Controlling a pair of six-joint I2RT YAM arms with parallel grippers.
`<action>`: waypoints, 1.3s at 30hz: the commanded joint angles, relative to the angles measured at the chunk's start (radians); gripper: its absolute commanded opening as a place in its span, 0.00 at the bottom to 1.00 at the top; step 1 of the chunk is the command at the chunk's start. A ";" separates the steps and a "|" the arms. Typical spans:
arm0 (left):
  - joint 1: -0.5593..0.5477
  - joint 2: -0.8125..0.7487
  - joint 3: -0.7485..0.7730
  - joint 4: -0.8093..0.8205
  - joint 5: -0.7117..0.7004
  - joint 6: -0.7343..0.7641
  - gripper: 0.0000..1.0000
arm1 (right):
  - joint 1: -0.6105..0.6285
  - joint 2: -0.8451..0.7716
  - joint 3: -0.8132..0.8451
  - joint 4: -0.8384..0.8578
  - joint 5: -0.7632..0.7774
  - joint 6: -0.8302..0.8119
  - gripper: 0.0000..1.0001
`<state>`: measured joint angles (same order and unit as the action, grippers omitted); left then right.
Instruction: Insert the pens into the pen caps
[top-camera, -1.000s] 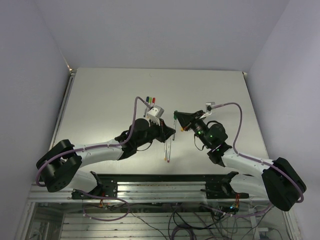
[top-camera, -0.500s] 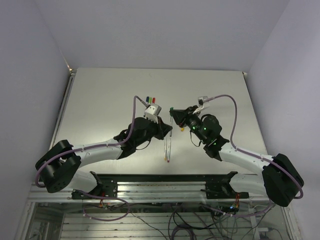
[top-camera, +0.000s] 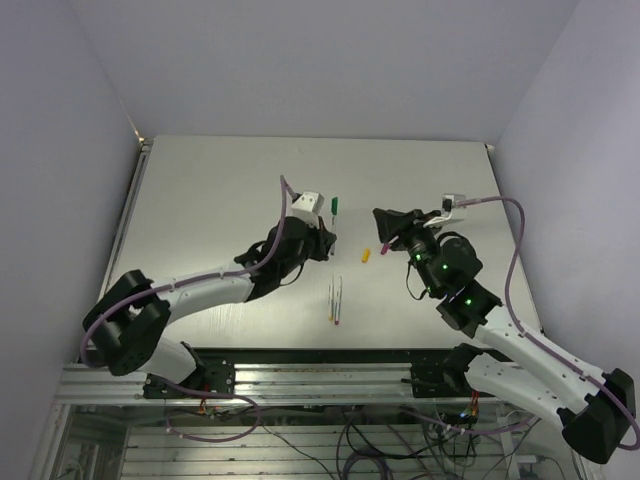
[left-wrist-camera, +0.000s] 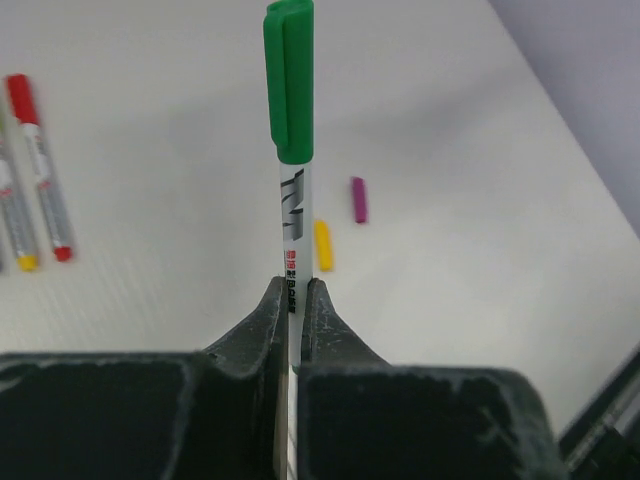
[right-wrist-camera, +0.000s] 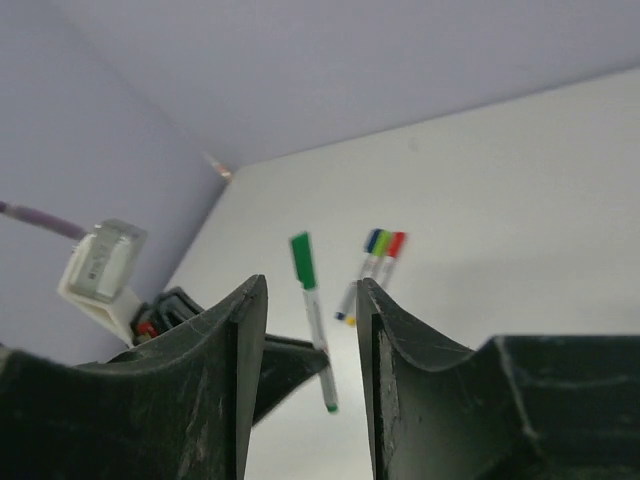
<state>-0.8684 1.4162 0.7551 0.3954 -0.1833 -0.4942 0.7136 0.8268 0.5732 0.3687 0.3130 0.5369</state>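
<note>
My left gripper (left-wrist-camera: 295, 287) (top-camera: 326, 243) is shut on a white-grey pen (left-wrist-camera: 297, 215) (top-camera: 335, 206) whose tip wears the green cap (left-wrist-camera: 289, 80). The pen sticks out past the fingers, above the table. My right gripper (right-wrist-camera: 310, 283) (top-camera: 382, 222) stands open to the right of it with nothing between its fingers, and the held pen (right-wrist-camera: 318, 330) shows through the gap. A loose yellow cap (top-camera: 366, 254) (left-wrist-camera: 322, 245) and a purple cap (left-wrist-camera: 358, 200) lie on the table. Two more pens (top-camera: 334, 299) lie side by side nearer the bases.
Three pens with blue, light-green and red caps (right-wrist-camera: 385, 245) lie together on the far part of the white table (top-camera: 200, 200). A red-capped pen (left-wrist-camera: 40, 170) and another beside it sit at the left edge of the left wrist view.
My right gripper has opened and drawn back to the right, leaving the green cap on the pen. The left gripper has swung the capped pen away towards the far side.
</note>
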 joint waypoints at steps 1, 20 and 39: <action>0.061 0.102 0.136 -0.168 -0.075 0.047 0.07 | 0.000 -0.003 0.063 -0.348 0.253 0.104 0.41; 0.171 0.566 0.615 -0.510 -0.114 0.140 0.07 | -0.082 0.171 0.113 -0.554 0.208 0.196 0.42; 0.224 0.733 0.740 -0.554 -0.100 0.112 0.07 | -0.104 0.184 0.076 -0.495 0.159 0.195 0.42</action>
<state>-0.6510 2.1162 1.4620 -0.1333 -0.2813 -0.3740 0.6151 1.0069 0.6617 -0.1543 0.4744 0.7223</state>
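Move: The closed left gripper holds the green-capped pen. The free spot for it is about 17 cm ahead, 3 cm left and 17 cm down. Beside that spot lie the red pen, 19 cm ahead and 6 cm left, and the lime pen, 19 cm ahead and 8 cm left. From the empty right gripper the yellow cap is some 9 cm ahead, 3 cm right and 29 cm down. The purple cap lies 5 cm farther right and 1 cm farther out. Bring the left gripper forward about 15 cm and down some 13 cm, drifting slightly left, to the free spot right of the red pen, rolling its left side up and tipping the fingers down, pen still gripped. Meanwhile lower the right gripper about 13 cm towards the loose caps, shifting right and tipping its part-open fingers down some 30 degrees, then hold there. ##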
